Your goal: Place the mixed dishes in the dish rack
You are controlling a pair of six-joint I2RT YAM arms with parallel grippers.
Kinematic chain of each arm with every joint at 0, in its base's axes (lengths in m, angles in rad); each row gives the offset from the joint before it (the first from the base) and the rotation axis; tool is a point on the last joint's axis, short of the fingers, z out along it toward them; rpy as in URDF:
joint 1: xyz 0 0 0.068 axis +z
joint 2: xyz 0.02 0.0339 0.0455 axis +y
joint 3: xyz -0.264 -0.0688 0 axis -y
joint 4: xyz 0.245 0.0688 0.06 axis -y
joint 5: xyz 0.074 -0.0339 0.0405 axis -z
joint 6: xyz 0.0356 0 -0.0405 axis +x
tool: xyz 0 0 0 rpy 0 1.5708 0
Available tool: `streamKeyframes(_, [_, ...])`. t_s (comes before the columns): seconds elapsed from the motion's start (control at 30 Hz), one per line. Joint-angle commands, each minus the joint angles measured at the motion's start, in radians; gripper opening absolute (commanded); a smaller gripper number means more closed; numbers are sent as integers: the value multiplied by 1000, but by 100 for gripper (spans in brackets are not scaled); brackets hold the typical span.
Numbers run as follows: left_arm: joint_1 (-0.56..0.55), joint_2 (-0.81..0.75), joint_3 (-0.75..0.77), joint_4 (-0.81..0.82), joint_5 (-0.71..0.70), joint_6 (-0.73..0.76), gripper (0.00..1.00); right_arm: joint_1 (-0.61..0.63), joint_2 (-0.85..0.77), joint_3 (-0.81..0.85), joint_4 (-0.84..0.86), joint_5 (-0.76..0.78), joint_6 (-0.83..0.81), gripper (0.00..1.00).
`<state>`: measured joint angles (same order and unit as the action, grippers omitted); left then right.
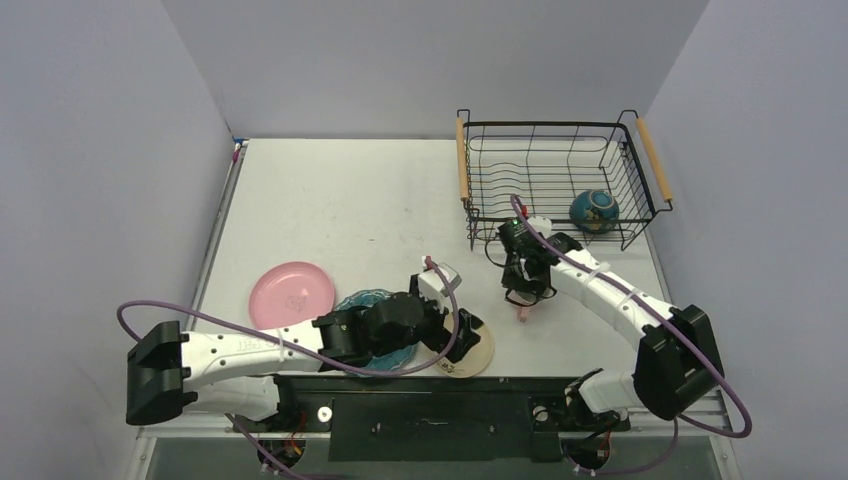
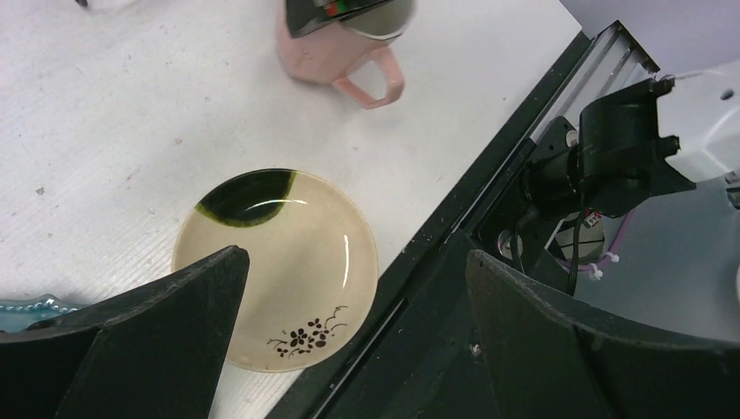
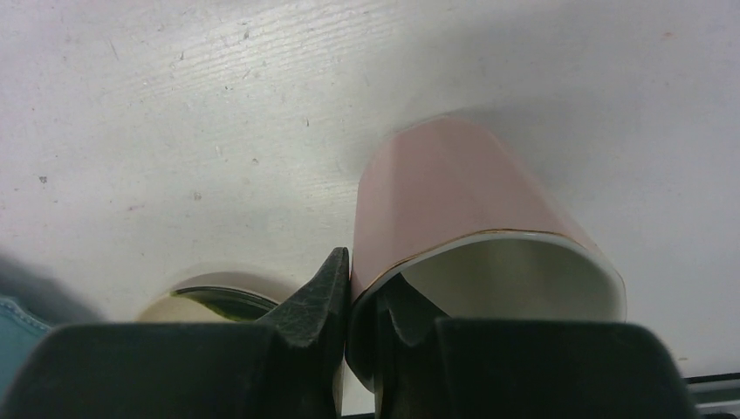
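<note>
My right gripper [image 1: 524, 297] is shut on the wall of the pink cup [image 3: 462, 218], one finger inside and one outside; the cup [image 2: 336, 61] stands near the table's front. My left gripper [image 1: 462, 340] is open above the cream shallow dish [image 2: 288, 262] with dark marks at the front edge, not touching it. The teal scalloped plate [image 1: 365, 299] lies mostly under the left arm. The pink round plate [image 1: 291, 293] lies to its left. The dark-teal bowl [image 1: 594, 210] sits in the black wire dish rack [image 1: 560, 180] at the back right.
The table's black front rail [image 2: 454, 227] runs right beside the cream dish. Grey walls enclose the table on three sides. The rack's wooden handles [image 1: 462, 158] stick out on both sides.
</note>
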<state>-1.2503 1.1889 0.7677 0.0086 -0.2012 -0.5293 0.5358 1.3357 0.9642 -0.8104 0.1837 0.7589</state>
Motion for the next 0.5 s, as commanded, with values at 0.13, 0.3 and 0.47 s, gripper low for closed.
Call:
streamKeyframes(0.13, [-114, 5, 112, -39, -243, 89, 95, 27, 65, 21, 103, 30, -18, 23])
streamKeyframes(0.3, [-119, 9, 123, -65, -297, 52, 96, 44, 32, 28, 118, 60, -26, 51])
streamKeyframes(0.47, [-119, 50, 164, -90, -274, 52, 94, 49, -51, 72, 87, 75, -32, 57])
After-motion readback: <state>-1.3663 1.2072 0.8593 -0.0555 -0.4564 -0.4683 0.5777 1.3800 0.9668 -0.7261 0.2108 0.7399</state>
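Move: The right hand grips the pink mug by its left wall; the mug's middle is about 4 cm to its right and 3 cm lower. From this hand, the cream plate lies roughly 11 cm back and 13 cm left, and the teal bowl in the rack some 19 cm ahead and 18 cm right. The left hand has the cream plate 15 cm beneath, 2 cm ahead and 3 cm right, the teal plate 4 cm ahead and 17 cm left, and the mug 11 cm ahead and 18 cm right. Letting go of the pink mug's wall, the right fingers part from shut to just over half open, one inside the rim and one outside, after sinking about 1 cm towards the table; meanwhile the hand eases some 2 cm forward and left. The left hand, still wide open, backs off 1 cm and comes forward again while rising about 2.5 cm above the cream plate, its fingers tipping up some 10 degrees. ##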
